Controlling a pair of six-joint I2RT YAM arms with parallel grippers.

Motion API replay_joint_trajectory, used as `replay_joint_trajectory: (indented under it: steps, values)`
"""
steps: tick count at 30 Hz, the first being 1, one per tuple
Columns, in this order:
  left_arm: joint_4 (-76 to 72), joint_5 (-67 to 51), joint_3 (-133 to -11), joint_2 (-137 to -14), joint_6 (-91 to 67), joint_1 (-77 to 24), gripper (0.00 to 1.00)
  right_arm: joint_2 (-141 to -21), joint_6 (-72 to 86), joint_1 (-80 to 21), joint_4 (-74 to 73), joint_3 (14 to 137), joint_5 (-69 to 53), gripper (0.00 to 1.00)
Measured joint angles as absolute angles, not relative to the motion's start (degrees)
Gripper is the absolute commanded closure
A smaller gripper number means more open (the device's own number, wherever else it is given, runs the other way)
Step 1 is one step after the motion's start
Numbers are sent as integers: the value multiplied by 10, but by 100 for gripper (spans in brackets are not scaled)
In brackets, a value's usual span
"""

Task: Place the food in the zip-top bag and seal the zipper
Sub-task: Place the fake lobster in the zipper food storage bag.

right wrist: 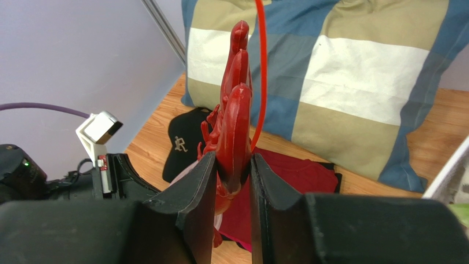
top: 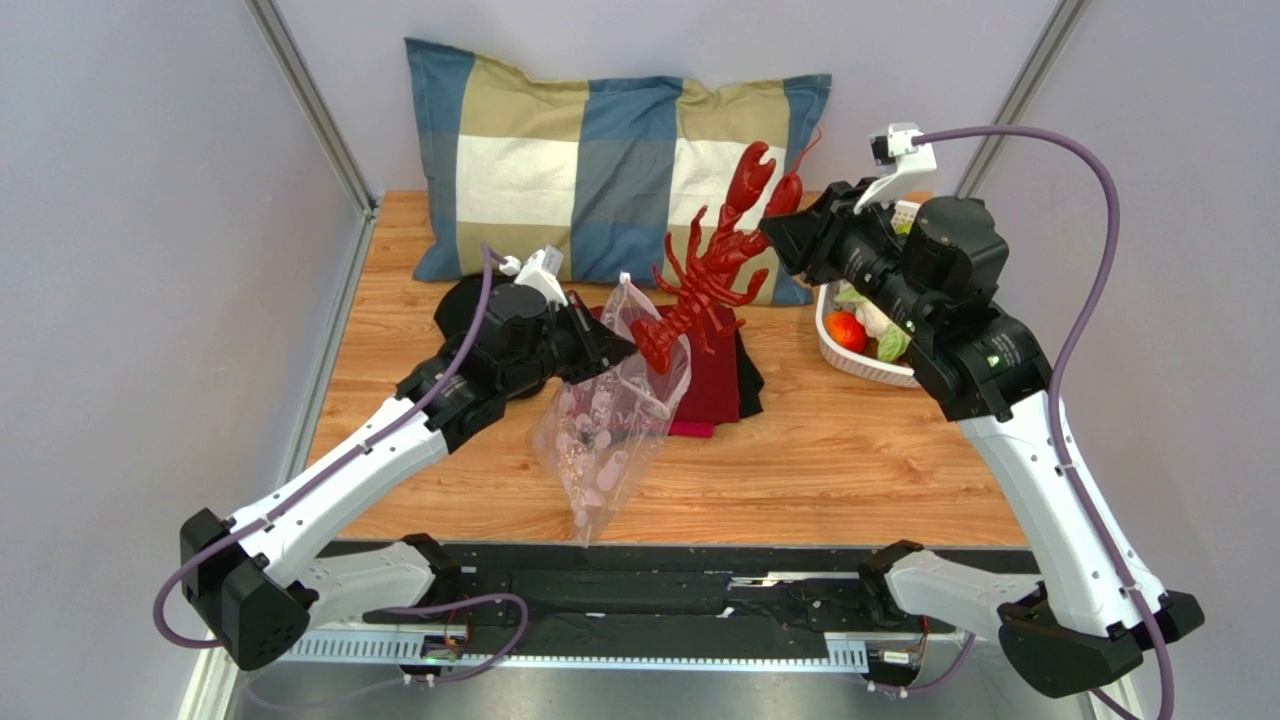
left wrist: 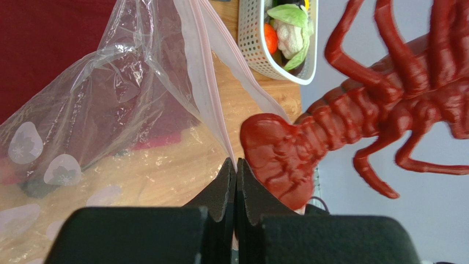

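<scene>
My left gripper [top: 619,342] [left wrist: 236,165] is shut on the mouth edge of the clear zip-top bag [top: 609,428] [left wrist: 110,110] and holds it up, with the bag hanging down to the table. Its zipper [left wrist: 201,82] runs up from the fingertips. My right gripper [top: 774,233] [right wrist: 231,162] is shut on the claw end of a red toy lobster [top: 718,278] [right wrist: 236,110]. The lobster hangs slanted, its tail [left wrist: 275,148] right beside the bag's mouth and my left fingertips. More food [top: 854,330] [left wrist: 286,33], red, green and whitish, lies in the white basket.
The white perforated basket [top: 872,368] [left wrist: 250,38] stands at the right under my right arm. A folded red cloth [top: 724,383] [right wrist: 297,176] lies mid-table behind the bag. A checked pillow [top: 601,150] leans at the back. A black cap [right wrist: 184,146] lies near the left gripper.
</scene>
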State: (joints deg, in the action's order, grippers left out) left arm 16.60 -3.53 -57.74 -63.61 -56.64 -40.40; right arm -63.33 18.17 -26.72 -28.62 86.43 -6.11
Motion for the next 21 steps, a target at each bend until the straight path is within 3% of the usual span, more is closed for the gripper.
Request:
replay_joint_trajectory:
  steps: [10, 21]
  values:
    - [164, -23, -591, -652, -554, -417, 100, -666, 138, -388, -296, 843, 47, 100]
    - [145, -21, -594, -653, -554, -420, 100, -718, 157, -445, -301, 835, 97, 100]
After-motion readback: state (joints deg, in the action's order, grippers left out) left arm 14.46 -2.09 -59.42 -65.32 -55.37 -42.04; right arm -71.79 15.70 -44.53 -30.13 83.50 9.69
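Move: The right hand grips the fake lobster by its claw end, tail leading. The bag's open mouth lies about 12 cm to its left, 3 cm back and 19 cm below. The folded red cloth is about 12 cm left, level fore and aft, some 42 cm down; the basket is 14 cm ahead, 21 cm right and 38 cm down. From the left hand, pinching the rim, the mouth is about 4 cm right, 2 cm ahead and 2 cm lower. Down and to its left in one steady sweep, about 8 cm each way, the right hand feeds the lobster tail-first into the bag's mouth, its fingers tipping some 15 degrees further down and keeping their grip on the claw end. The left hand keeps pinching the rim almost in place, drifting just over a centimetre right and up. ##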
